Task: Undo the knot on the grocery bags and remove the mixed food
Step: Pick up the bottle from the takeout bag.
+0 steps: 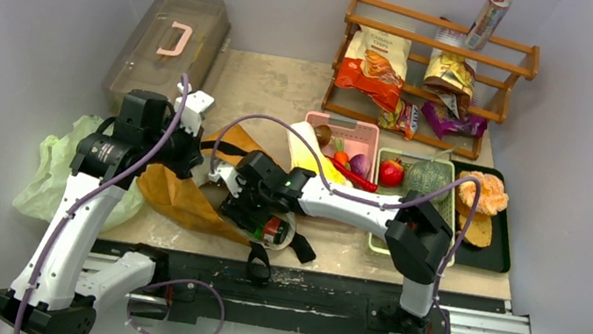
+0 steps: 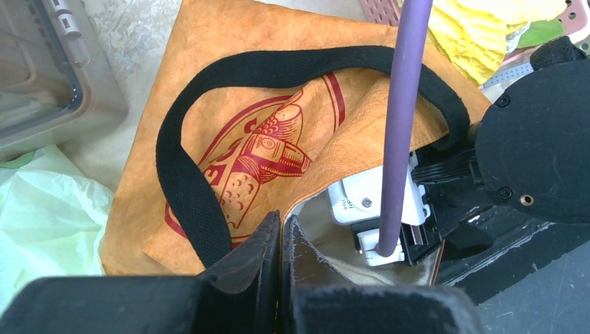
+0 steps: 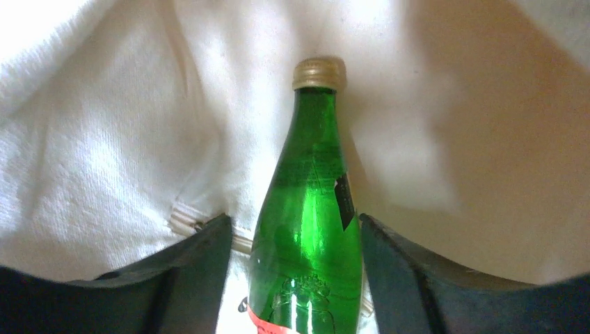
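Observation:
The mustard-brown tote [image 1: 182, 199] lies on its side, its black strap [image 2: 181, 181] looped over the red logo. My left gripper [image 2: 282, 226] is shut on the tote's rim and holds the mouth up, so the cream lining shows. My right gripper [image 3: 292, 219] is inside the tote, open, with a finger on each side of the green bottle [image 3: 309, 209]. The bottle lies on the lining with its gold cap pointing away. The left finger stands a little off the glass. The pale-green plastic bag [image 1: 62, 167] lies slack at the left. Its knot does not show.
A pink basket [image 1: 365, 129] and a green tray [image 1: 452, 168] hold small fruit and vegetables, with yellow cabbage [image 1: 305, 146] beside them. A black tray [image 1: 499, 242] sits at the right. A wooden rack [image 1: 431, 72] stands at the back and a lidded box [image 1: 170, 42] at the back left.

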Robot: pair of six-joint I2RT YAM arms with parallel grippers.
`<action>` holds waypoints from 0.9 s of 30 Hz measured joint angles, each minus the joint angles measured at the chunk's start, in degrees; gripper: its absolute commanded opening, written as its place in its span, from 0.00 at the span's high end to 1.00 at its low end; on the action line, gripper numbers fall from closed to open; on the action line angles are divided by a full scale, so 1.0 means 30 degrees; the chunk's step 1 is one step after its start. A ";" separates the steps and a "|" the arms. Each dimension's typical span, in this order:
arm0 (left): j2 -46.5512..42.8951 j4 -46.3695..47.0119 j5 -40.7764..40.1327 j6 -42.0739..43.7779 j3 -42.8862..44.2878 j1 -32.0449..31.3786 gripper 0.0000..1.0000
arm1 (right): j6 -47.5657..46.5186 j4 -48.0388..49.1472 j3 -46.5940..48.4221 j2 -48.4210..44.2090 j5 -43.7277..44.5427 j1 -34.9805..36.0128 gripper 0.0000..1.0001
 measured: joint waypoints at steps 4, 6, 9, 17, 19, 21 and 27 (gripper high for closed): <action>0.0000 0.0044 -0.0015 0.0000 0.0000 0.0000 1.00 | 0.0117 0.0838 0.0335 0.0474 -0.0022 0.0022 0.48; 0.0007 0.0160 -0.0066 0.0007 0.0000 0.0007 1.00 | 0.0131 0.1290 0.0831 0.1195 -0.0051 0.0080 0.48; 0.0007 0.0306 -0.0248 0.0007 0.0000 0.0015 1.00 | 0.0087 0.1938 0.1443 0.2368 -0.0080 0.0240 0.46; 0.0022 0.0342 -0.0874 0.0306 0.0000 0.0138 1.00 | -0.0554 0.2892 0.1916 0.4605 0.0007 0.0306 0.40; 0.0022 0.0350 -0.0969 0.0350 0.0000 0.0138 1.00 | -0.0787 0.2871 0.2076 0.4758 0.0015 0.0306 0.41; 0.0022 0.0342 -0.1035 0.0401 0.0000 0.0138 1.00 | -0.1107 0.2710 0.2251 0.4896 0.0058 0.0306 0.51; 0.0087 0.0408 -0.1064 0.0459 0.0036 0.0138 1.00 | -0.1851 0.2718 0.2310 0.4947 0.0131 0.0328 0.98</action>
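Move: The green bottle lies on its side inside the brown bag, cap towards the robot's left. Its middle is about 6 cm below the right hand and 3 cm to its right, with the neck and shoulder reaching out to the hand's left. The pink basket stands some 21 cm to this hand's right and 12 cm farther out; the black strap end is 16 cm right and 5 cm back. From the left hand the bottle lies roughly 11 cm right, 9 cm back and 18 cm down. Right fingertips close on the green bottle's shoulder, just below the neck, and pinch it from both sides. To get there the open right hand first slides about 5 cm left along the bottle towards the cap and a little forward, then sinks some 6 cm deeper into the bag before narrowing. The left hand keeps its pinch on the bag's rim, drifting about 1.5 cm left and forward. ##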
